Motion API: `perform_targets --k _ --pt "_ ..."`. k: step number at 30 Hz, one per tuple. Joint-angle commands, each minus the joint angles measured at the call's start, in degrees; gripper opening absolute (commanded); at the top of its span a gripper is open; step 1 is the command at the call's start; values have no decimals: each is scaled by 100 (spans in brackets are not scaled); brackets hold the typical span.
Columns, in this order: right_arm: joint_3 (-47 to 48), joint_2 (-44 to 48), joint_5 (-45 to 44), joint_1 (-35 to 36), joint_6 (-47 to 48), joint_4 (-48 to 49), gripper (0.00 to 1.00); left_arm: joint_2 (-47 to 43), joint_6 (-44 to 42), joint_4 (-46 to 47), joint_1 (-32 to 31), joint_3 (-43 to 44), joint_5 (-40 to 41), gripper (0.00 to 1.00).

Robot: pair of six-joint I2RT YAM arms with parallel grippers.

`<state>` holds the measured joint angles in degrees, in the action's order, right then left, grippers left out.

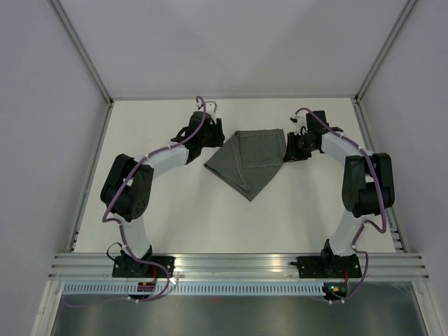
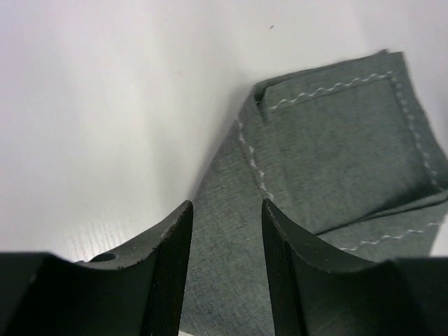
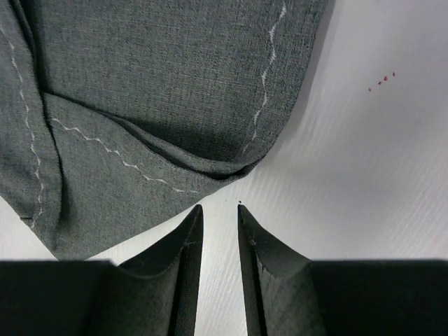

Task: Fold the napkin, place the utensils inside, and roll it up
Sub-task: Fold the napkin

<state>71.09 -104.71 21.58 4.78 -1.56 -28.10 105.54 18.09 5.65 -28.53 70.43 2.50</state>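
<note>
The napkin (image 1: pixel 248 162), dark grey with a pale zigzag stitch line, lies folded into a rough five-sided shape at the far middle of the table, its point toward the arms. My left gripper (image 1: pixel 215 142) is at its left edge. In the left wrist view the left gripper (image 2: pixel 225 204) is open just above the napkin (image 2: pixel 336 154), and cloth shows through the gap. My right gripper (image 1: pixel 290 148) is at the napkin's right corner. The right wrist view shows the right gripper (image 3: pixel 219 207) open over bare table, just short of the napkin's (image 3: pixel 161 84) folded edge. The utensils are out of view.
The white table (image 1: pixel 175 217) is walled on the left, right and back, with a metal rail (image 1: pixel 238 262) along the near edge. A small pale piece (image 1: pixel 212 107) shows just behind the left wrist; I cannot tell what it is.
</note>
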Motion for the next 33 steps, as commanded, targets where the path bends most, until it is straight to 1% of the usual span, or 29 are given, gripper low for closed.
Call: perform_targets --k 1,2,6,16,26,33 --pt "-42 -41 -163 -12 -90 -64 32 432 292 -530 14 321 435 49" --pt "-51 -41 -163 -12 -99 -56 32 502 335 -713 41 365 453 49" --pt "-43 -172 -189 41 -90 -64 32 766 546 -864 190 480 488 49" --pt "203 -630 -304 208 -90 -178 31 1065 591 -1118 305 550 497 48" --pt "678 -1052 -620 384 -28 -424 30 969 713 -1110 375 164 435 47" --pt "1117 -1342 -726 384 42 -548 29 627 907 -917 366 -398 312 46"
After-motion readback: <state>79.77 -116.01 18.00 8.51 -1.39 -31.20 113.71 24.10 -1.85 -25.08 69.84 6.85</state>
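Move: The napkin's left corner lies about 5 cm back and 7 cm left of the left hand, some 11 cm below. The napkin's top fold is about 9 cm ahead of that hand and 5 cm right. From the right hand, the right fold corner is roughly 3 cm ahead, 2 cm left and 5 cm below; the far right corner stands 15 cm ahead and 2 cm left, the near corner 11 cm back and 14 cm left. Left hand sinks about 10 cm and leftward to the napkin's edge; right sinks 4 cm, then pushes forward against cloth. ##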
